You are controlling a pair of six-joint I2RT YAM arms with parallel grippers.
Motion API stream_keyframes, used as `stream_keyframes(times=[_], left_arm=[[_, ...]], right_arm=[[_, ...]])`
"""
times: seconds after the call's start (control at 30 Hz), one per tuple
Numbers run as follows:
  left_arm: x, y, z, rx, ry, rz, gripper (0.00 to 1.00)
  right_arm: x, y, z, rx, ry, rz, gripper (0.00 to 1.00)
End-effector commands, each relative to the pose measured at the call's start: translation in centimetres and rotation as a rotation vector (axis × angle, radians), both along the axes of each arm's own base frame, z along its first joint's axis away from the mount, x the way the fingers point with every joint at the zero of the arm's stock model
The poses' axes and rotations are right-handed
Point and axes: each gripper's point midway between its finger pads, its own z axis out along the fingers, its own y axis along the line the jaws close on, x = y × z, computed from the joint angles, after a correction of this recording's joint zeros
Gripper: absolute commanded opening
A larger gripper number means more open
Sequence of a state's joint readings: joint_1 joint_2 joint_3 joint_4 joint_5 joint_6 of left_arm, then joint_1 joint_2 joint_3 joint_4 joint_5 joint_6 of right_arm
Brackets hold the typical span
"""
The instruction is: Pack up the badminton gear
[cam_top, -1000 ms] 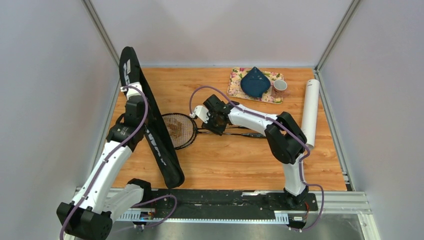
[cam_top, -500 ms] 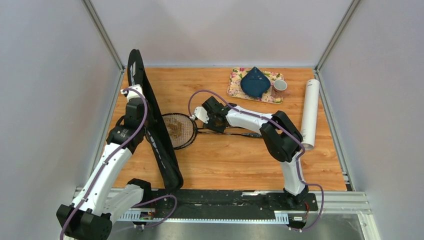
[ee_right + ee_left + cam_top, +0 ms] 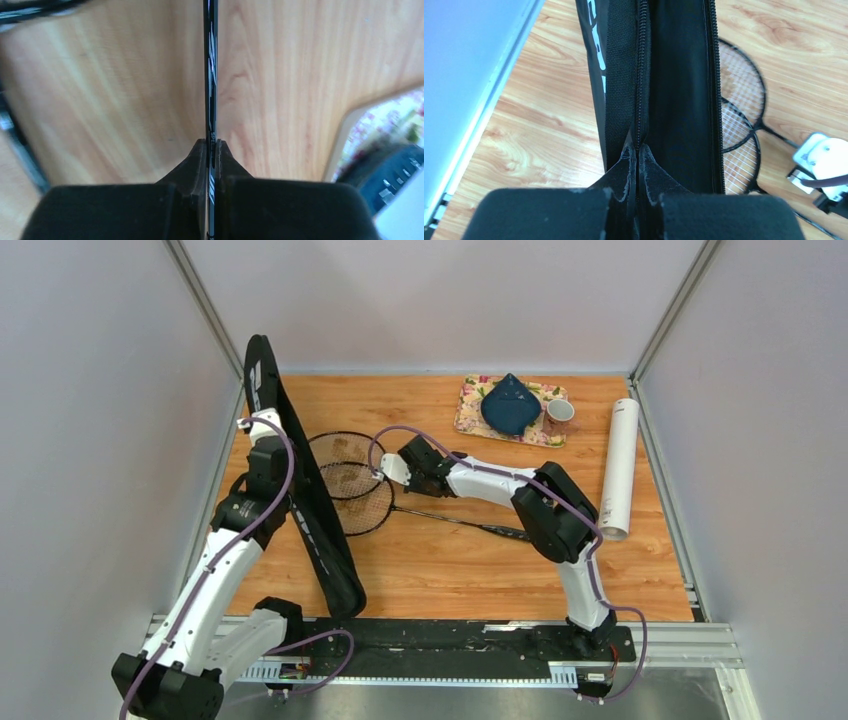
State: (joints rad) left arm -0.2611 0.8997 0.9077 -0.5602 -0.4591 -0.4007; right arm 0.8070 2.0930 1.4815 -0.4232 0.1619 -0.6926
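The long black racket cover (image 3: 318, 525) stands on edge along the left side, its zip open. My left gripper (image 3: 268, 430) is shut on its upper zip edge, which the left wrist view shows pinched between the pads of the left gripper (image 3: 638, 152) on the racket cover (image 3: 674, 75). Two black rackets overlap beside it. One racket (image 3: 358, 508) lies flat. My right gripper (image 3: 415, 478) is shut on the thin shaft of the other racket (image 3: 340, 445); in the right wrist view that shaft (image 3: 210, 75) runs up from the right gripper (image 3: 211, 146). The white tube (image 3: 618, 465) lies at the right.
A floral tray (image 3: 470, 418) with a blue cloth (image 3: 510, 405) and a small cup (image 3: 559, 412) sits at the back right. White walls enclose the wooden table on three sides. In the left wrist view the right gripper's white body (image 3: 824, 157) sits just right of the racket heads.
My right gripper has closed on one racket's shaft and drawn it left and back, so its head now only partly overlaps the other. The cover has swayed slightly in the left gripper.
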Motion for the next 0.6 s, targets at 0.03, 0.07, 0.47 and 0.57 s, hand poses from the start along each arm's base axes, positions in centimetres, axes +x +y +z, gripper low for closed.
stream_keyframes(times=[0.03, 0.07, 0.47, 0.57], left_arm=[[1.2, 2.5, 2.8, 0.107, -0.071, 0.099, 0.0], [1.4, 2.6, 2.5, 0.122, -0.059, 0.099, 0.0], [5.1, 1.6, -1.3, 0.042, 0.021, 0.075, 0.0], [6.9, 1.0, -3.3, 0.001, 0.064, 0.064, 0.0]], right_arm=[[4.0, -0.6, 8.3, -0.003, -0.311, -0.143, 0.0], [4.3, -1.0, 9.7, 0.003, -0.341, -0.169, 0.0], [1.5, -6.3, 17.0, -0.124, -0.461, -0.374, 0.0], [0.4, -7.5, 18.3, -0.101, -0.485, -0.426, 0.0]])
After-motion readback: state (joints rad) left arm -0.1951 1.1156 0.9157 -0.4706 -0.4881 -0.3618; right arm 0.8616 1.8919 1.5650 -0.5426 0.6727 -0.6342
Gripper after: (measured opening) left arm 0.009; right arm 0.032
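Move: The right hand, low over the table, already pinches one racket by the shaft; its head lies some 20 cm to the left and 6 cm ahead. The open bag is about 29 cm left, 2 cm back and 10 cm up, with the other racket's head between, 18 cm left and 2 cm back. The left hand pinches the bag's zip edge, the bag's middle about 3 cm to its right, 1 cm ahead and 9 cm below. Upward, slowly at first and then quickly, the right hand carries the pinched racket about 15 cm off the table, easing forward and then slightly back while drifting some 5 cm right; the wrist tips up and turns clockwise, swinging the racket's head outward. The left hand keeps its pinch on the bag's zip edge, shifts 2 cm left, then lowers forward and down about 5 cm. ##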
